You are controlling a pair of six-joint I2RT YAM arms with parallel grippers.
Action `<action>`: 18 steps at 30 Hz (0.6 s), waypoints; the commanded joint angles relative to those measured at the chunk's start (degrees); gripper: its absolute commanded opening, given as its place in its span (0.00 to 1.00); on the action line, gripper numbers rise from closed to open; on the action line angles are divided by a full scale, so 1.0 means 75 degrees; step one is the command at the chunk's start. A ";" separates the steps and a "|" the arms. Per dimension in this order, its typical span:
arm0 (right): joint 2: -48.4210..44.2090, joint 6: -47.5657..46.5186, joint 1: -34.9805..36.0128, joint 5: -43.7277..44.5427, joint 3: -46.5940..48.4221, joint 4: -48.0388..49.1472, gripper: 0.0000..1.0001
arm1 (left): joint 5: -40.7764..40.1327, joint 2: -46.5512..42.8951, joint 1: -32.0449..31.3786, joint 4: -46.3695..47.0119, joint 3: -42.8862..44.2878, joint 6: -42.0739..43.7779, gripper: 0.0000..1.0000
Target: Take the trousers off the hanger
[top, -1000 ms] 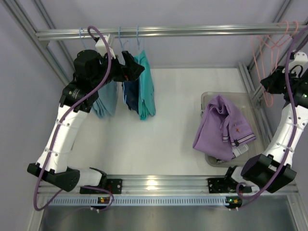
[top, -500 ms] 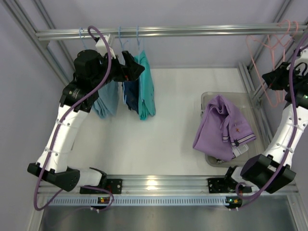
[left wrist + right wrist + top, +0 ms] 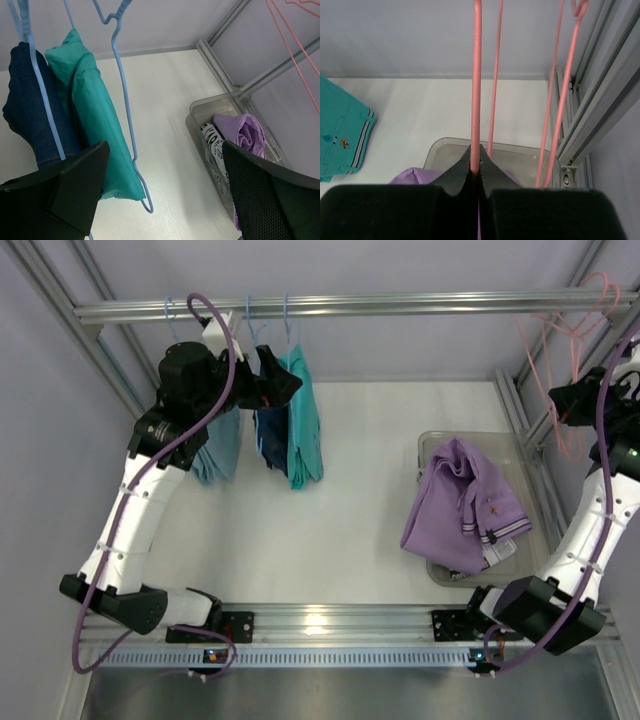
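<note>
My right gripper [image 3: 562, 403] is shut on one thin wire of the pink hanger [image 3: 577, 355], high at the right beside the frame post. In the right wrist view the pink wire [image 3: 476, 75] runs straight up from between the closed jaws [image 3: 476, 150], and nothing hangs on it. Purple trousers [image 3: 460, 500] lie crumpled in the clear bin [image 3: 432, 440] below; the left wrist view also shows the trousers [image 3: 247, 132]. My left gripper [image 3: 280, 380] is open and empty beside the garments on the rail, its fingers [image 3: 162, 150] wide apart.
On the top rail [image 3: 400, 305], light-blue wire hangers [image 3: 125, 100] carry teal shorts [image 3: 302, 420], dark jeans [image 3: 270, 430] and a pale blue garment [image 3: 222, 445]. Aluminium frame posts [image 3: 520, 410] stand at the right. A black-and-white printed cloth [image 3: 212, 137] lies in the bin.
My right gripper has shifted slightly up and right with the pink hanger, which has swung with it. The left arm has barely moved and stays open.
</note>
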 commanded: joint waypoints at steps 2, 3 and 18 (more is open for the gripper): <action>-0.0286 -0.0199 -0.0184 0.0188 0.0156 0.0394 0.00 | 0.0013 0.0027 0.0045 0.0277 0.0046 -0.0008 0.99; -0.0193 -0.0106 -0.0184 0.0375 0.0156 0.0440 0.00 | 0.0036 0.0039 0.0056 0.0277 0.0046 -0.0020 0.99; 0.2011 -0.1088 0.0554 0.0775 0.1646 -0.1059 0.00 | -0.0033 0.0098 0.0068 0.0218 0.0046 0.0062 0.99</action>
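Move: The empty pink hanger is already pinched in the right hand's shut fingers. The spot on the rail for its hook lies about 12 cm ahead, 6 cm to the right and 15 cm above. A second empty pink hanger hangs some 6 cm ahead and 5 cm right; the purple trousers lie in the tray about 38 cm below, 14 cm left and 3 cm back. From the idle left hand that rail spot is about 58 cm right, 12 cm ahead and 11 cm up. The pink hanger, still pinched by one wire in the right hand, is carried forward about 6 cm and 4 cm to the right, its hook going to the rail's right end beside the other empty hanger. Partway through, the hand also starts sinking, ending about 4 cm lower with the wrist tipped down some 10 degrees. The fingers stay shut. ##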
